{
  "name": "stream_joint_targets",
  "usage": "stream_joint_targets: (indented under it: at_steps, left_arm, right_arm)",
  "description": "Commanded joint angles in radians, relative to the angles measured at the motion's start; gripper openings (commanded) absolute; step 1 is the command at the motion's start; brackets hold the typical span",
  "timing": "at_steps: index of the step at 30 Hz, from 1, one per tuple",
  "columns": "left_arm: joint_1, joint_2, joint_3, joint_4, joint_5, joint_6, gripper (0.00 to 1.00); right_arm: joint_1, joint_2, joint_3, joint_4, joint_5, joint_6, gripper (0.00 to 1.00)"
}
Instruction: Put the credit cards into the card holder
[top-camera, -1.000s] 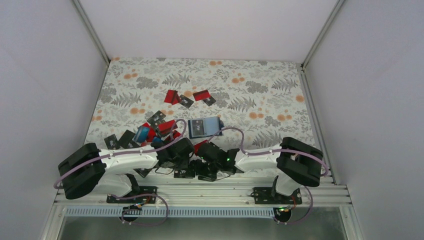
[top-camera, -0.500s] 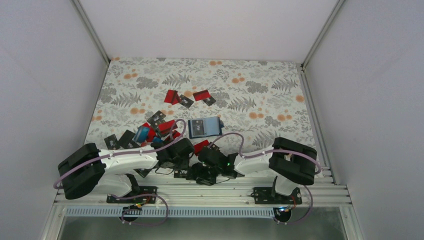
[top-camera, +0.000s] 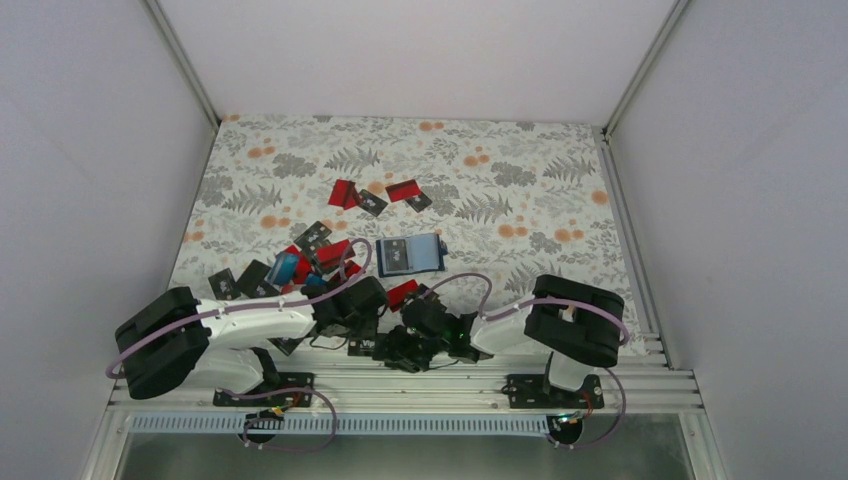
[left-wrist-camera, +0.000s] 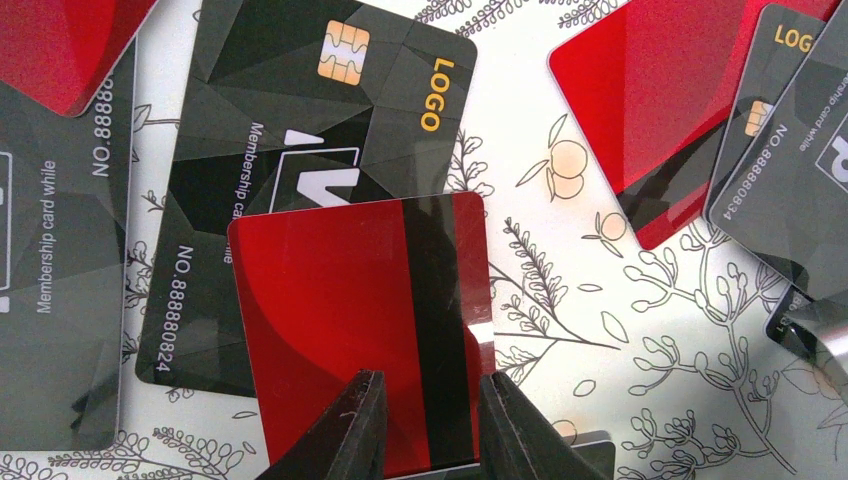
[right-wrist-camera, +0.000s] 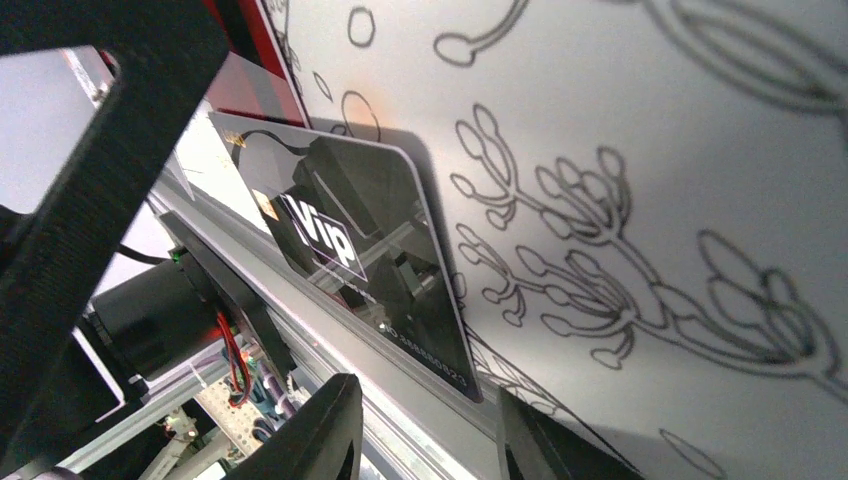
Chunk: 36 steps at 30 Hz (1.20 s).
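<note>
Several credit cards lie on the floral table, most in a heap at near left (top-camera: 300, 262). The card holder (top-camera: 410, 254) lies open at the middle, lighter blue inside showing. My left gripper (left-wrist-camera: 428, 378) is slightly open, its tips right over a red card with a black stripe (left-wrist-camera: 330, 320) that lies flat on a black card (left-wrist-camera: 300, 120). My right gripper (right-wrist-camera: 425, 388) is open and empty at the table's near edge. A black Vip card (right-wrist-camera: 370, 260) lies just ahead of it, its corner over the metal rail (right-wrist-camera: 330, 335). In the top view both grippers (top-camera: 352, 325) (top-camera: 398, 348) sit close together.
Two more red cards (top-camera: 345, 193) (top-camera: 403, 189) lie farther back. Another red card (left-wrist-camera: 650, 120) and grey-black cards (left-wrist-camera: 790, 130) lie right of my left gripper. White walls enclose the table on three sides.
My right arm has turned and lowered a little. My left arm has stayed still.
</note>
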Motion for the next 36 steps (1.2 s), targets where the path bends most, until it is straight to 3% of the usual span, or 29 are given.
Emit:
stream_joint_targets:
  at_steps: [1, 23, 36]
  left_arm:
    - [-0.009, 0.019, -0.032, -0.042, 0.036, -0.001, 0.26]
    - [-0.01, 0.025, -0.043, -0.01, 0.058, 0.002, 0.25]
    - [-0.011, -0.031, -0.016, -0.044, 0.04, 0.0, 0.24]
  right_arm:
    - [-0.03, 0.03, -0.049, 0.058, 0.092, 0.033, 0.34]
    - [-0.053, 0.033, -0.051, 0.166, 0.102, -0.027, 0.05]
    - [-0.067, -0.016, -0.036, 0.176, 0.127, -0.11, 0.04]
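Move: The black Vip card by the table's near edge has its nearest corner between the right hand's open fingertips; its middle is about 5 cm left and 2 cm ahead of that hand, roughly 1 cm lower. From the right hand, the red striped card lies some 10 cm ahead and 6 cm left, and a second red card about 13 cm ahead and 3 cm right. From the left hand the black card is about 5 cm back and 1 cm right. The black card's near corner gets pinched as the right fingers go from part open to almost shut, the hand easing forward about 1 cm meanwhile. Once nearly closed on the card, the hand carries on forward to about 3 cm in all, taking the held end towards the striped red card with barely any rise or wrist turn. ##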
